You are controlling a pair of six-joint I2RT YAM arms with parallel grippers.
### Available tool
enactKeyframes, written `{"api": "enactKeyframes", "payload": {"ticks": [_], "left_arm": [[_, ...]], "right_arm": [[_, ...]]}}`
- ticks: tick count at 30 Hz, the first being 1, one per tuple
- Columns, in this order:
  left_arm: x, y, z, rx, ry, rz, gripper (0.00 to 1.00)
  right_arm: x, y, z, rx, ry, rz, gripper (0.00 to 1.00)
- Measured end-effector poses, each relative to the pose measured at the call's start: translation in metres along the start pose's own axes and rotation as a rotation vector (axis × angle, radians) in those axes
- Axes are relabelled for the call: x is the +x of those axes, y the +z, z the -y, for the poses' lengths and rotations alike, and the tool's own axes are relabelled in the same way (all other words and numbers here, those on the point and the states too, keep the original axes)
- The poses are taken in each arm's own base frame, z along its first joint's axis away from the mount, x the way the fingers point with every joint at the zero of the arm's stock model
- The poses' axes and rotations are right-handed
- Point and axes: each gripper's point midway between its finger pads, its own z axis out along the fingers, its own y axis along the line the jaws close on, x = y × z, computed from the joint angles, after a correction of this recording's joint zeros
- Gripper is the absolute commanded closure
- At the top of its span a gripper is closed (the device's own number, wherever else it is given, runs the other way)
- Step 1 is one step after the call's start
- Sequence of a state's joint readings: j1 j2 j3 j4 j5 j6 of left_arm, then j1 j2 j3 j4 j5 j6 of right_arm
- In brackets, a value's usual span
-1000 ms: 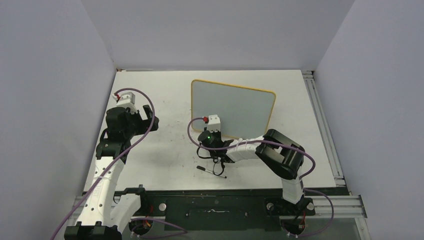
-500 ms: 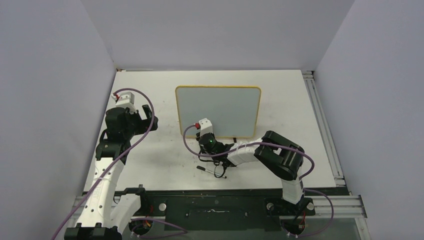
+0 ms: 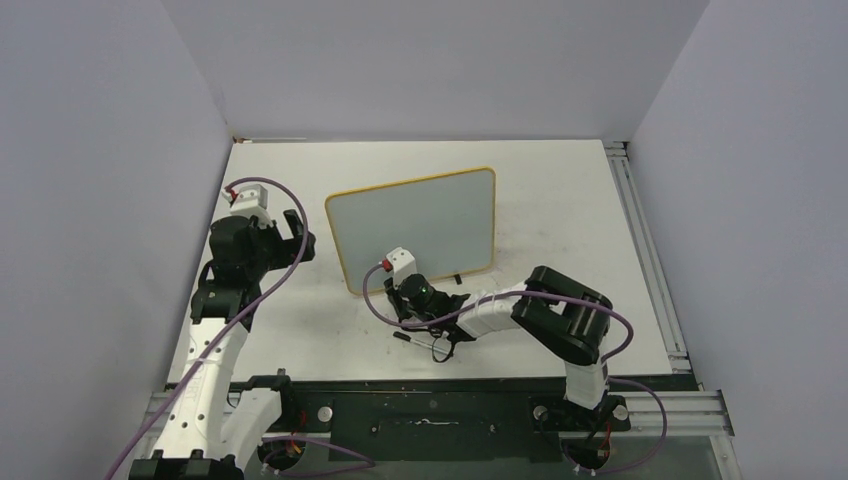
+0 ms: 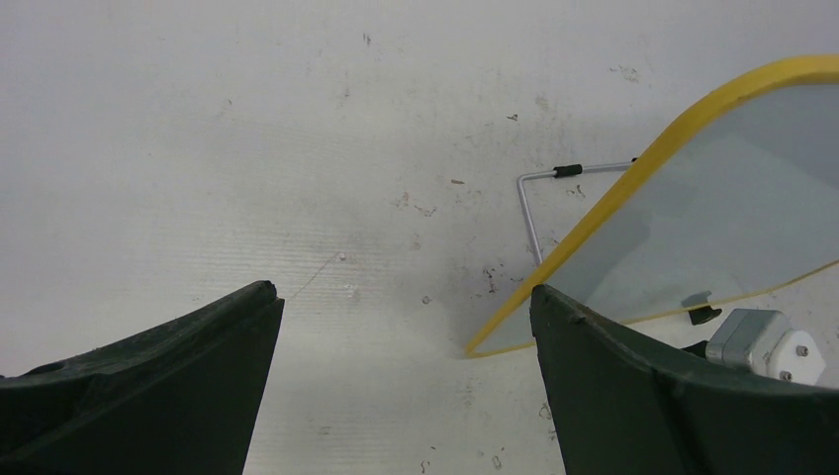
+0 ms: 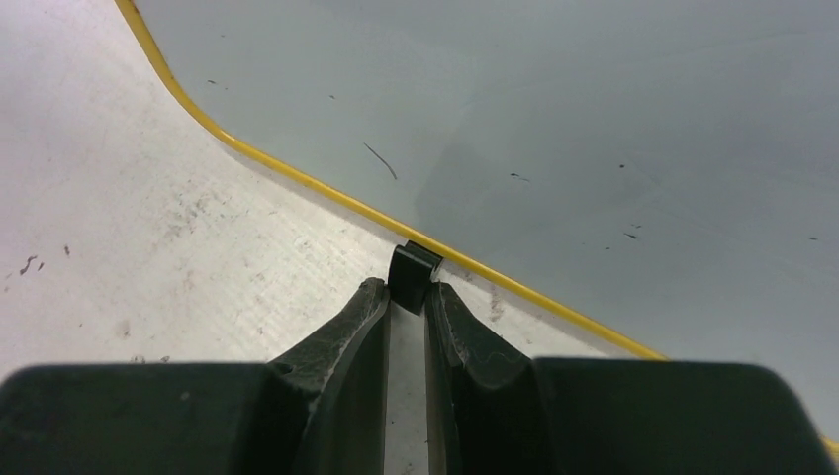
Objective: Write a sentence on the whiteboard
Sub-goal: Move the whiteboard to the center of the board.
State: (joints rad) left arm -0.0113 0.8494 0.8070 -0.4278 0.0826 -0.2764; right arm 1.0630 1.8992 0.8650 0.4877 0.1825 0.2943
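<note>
The whiteboard [image 3: 412,230] stands mid-table, a pale grey face in a yellow frame, tilted so that its left end is nearer to me. My right gripper [image 3: 412,285] sits at its lower edge. In the right wrist view this gripper [image 5: 408,289] is shut on the board's small black foot [image 5: 414,272]. The sentence is out of view: the face [image 5: 554,109] shows only a short stray stroke and specks. My left gripper [image 3: 295,235] hangs open left of the board, with nothing between its fingers [image 4: 403,292]. The board's corner [image 4: 732,208] shows at the right of the left wrist view.
A slim black-and-white marker pen [image 3: 420,342] lies on the table just in front of my right wrist. A bent wire stand [image 4: 534,198] sticks out behind the board's left end. Grey walls enclose the table on three sides.
My right gripper has moved left and towards me, dragging the board with it. The board has slid left and swung counter-clockwise. The left arm has not moved.
</note>
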Motion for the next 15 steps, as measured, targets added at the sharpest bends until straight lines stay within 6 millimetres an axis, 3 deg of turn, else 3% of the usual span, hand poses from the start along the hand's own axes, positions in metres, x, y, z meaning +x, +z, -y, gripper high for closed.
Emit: {"api": "enactKeyframes", "payload": {"ticks": [5, 7, 10, 15], "left_arm": [[-0.005, -0.005, 0.002, 0.009, 0.005, 0.033, 0.04], [-0.006, -0.007, 0.002, 0.009, 0.013, 0.043, 0.04], [-0.005, -0.012, 0.005, 0.017, 0.040, 0.064, 0.04], [-0.004, -0.019, 0.023, 0.068, 0.096, 0.081, 0.04]], "right_arm": [[0.005, -0.008, -0.011, -0.047, -0.010, -0.037, 0.41], [0.005, -0.013, -0.020, -0.080, -0.017, -0.049, 0.30], [-0.004, -0.025, -0.029, -0.115, -0.019, -0.047, 0.19], [-0.026, -0.052, -0.033, -0.154, -0.008, -0.018, 0.13]]}}
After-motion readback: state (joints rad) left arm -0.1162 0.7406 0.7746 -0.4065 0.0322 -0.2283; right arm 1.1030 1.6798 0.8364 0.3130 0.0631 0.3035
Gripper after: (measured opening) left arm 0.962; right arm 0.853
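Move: The whiteboard's left foot is pinched between the right fingertips, right at the hand point; the whiteboard's middle is about 11 cm ahead, 5 cm right and some 5 cm higher. The right foot lies about 14 cm right and 2 cm ahead, the marker roughly 11 cm back and 7 cm right, just below. From the left hand, the left foot is about 18 cm right, 5 cm back and 20 cm below. Right hand opens, frees the left foot, backs off and rises about 5 cm; left hand eases up and right. ##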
